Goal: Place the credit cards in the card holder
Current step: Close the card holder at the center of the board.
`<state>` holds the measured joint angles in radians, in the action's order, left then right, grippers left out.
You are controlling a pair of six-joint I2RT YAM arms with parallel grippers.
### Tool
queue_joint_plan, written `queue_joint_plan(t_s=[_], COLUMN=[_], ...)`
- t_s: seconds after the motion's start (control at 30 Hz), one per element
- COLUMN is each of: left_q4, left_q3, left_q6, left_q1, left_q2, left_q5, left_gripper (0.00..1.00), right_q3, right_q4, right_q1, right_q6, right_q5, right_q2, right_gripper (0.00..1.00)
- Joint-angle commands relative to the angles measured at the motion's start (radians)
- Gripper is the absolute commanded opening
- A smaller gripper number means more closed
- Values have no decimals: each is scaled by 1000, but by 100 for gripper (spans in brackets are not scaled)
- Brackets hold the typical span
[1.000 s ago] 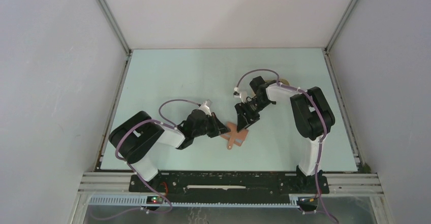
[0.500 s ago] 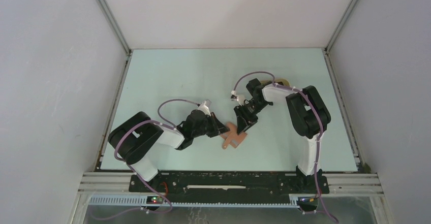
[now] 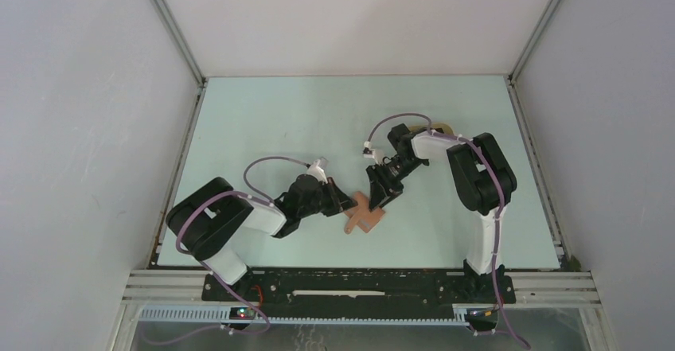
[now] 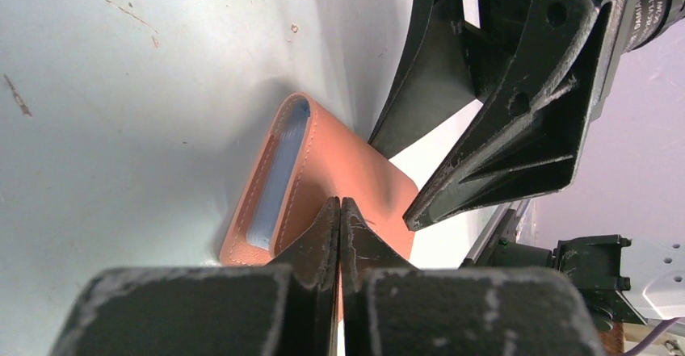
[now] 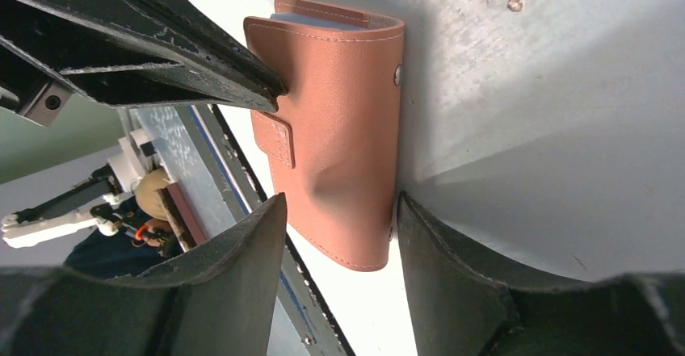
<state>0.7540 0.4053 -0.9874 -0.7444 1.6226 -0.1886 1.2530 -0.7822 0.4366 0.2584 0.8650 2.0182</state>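
The reddish-brown card holder lies near the middle of the table, one flap lifted so the pale blue-grey inside shows. My left gripper is shut, its tips against the outer face of the card holder. My right gripper is open, with its fingers either side of the near end of the card holder; one fingertip sits against its edge. From above, the right gripper meets the left gripper over the holder. The credit cards are out of view.
A tan oval tray peeks out behind the right arm's forearm. The pale green table is walled by white panels, with metal rails along its sides. The two grippers crowd closely together over the holder.
The right gripper has shifted slightly left and closer over the card holder, and its jaws have narrowed a little. The holder has moved a bit left with the left gripper, which stays shut.
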Motion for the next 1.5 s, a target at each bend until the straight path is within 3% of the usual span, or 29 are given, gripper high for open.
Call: queue_joint_plan(t_s=[0.0,0.43,0.57,0.77,0.9,1.2,1.47], left_q4=[7,-28,-78,-341,-378,-193,13], left_q3=[-31,-28,-37,-58,-122,-241,-240], left_q6=[14,16,28,74,28,-189,-351], left_q1=[-8,-12,-14,-59,-79,-90,-98], left_q2=[-40,-72,-160,-389,-460,-433,-245], left_q5=[41,57,74,185,222,213,246], left_gripper=[0,3,16,48,62,70,74], right_q3=[-6,-18,-18,-18,-18,-18,-18], right_q4=[21,79,87,92,101,94,92], right_q1=[-22,8,23,30,15,-15,-10], right_q6=[-23,-90,-90,-96,-112,-120,-120], right_q5=[43,-73,-102,-114,-106,-69,-51], right_q2=[31,48,44,46,56,64,67], right_gripper=[62,41,40,37,34,30,30])
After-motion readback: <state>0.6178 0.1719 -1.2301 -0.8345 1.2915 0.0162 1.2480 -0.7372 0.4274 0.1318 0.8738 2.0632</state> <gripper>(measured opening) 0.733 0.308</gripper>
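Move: The holder's loose strap, which the left hand goes for, is about 5 cm back, 1 cm left and 2 cm below its shut fingertips, which sit on the folded cover. The card holder's middle lies some 3 cm right and 2 cm back from that hand, 1 cm down. From the right hand, whose open fingers straddle the holder's spine side, the middle is about 3 cm left, 2 cm back and 1 cm below; the strap is 7 cm left, 5 cm back. Up off the cover, the left hand hops about 6 cm high, then drops back to its starting height some 4.5 cm back and 4.5 cm left, opening its fingers to nearly three quarters around the strap's free end and turning about 10 degrees counter-clockwise. The right hand barely shifts, sinking about 1 cm while its fingers close to half their gap, pinching the holder at its spine side. ##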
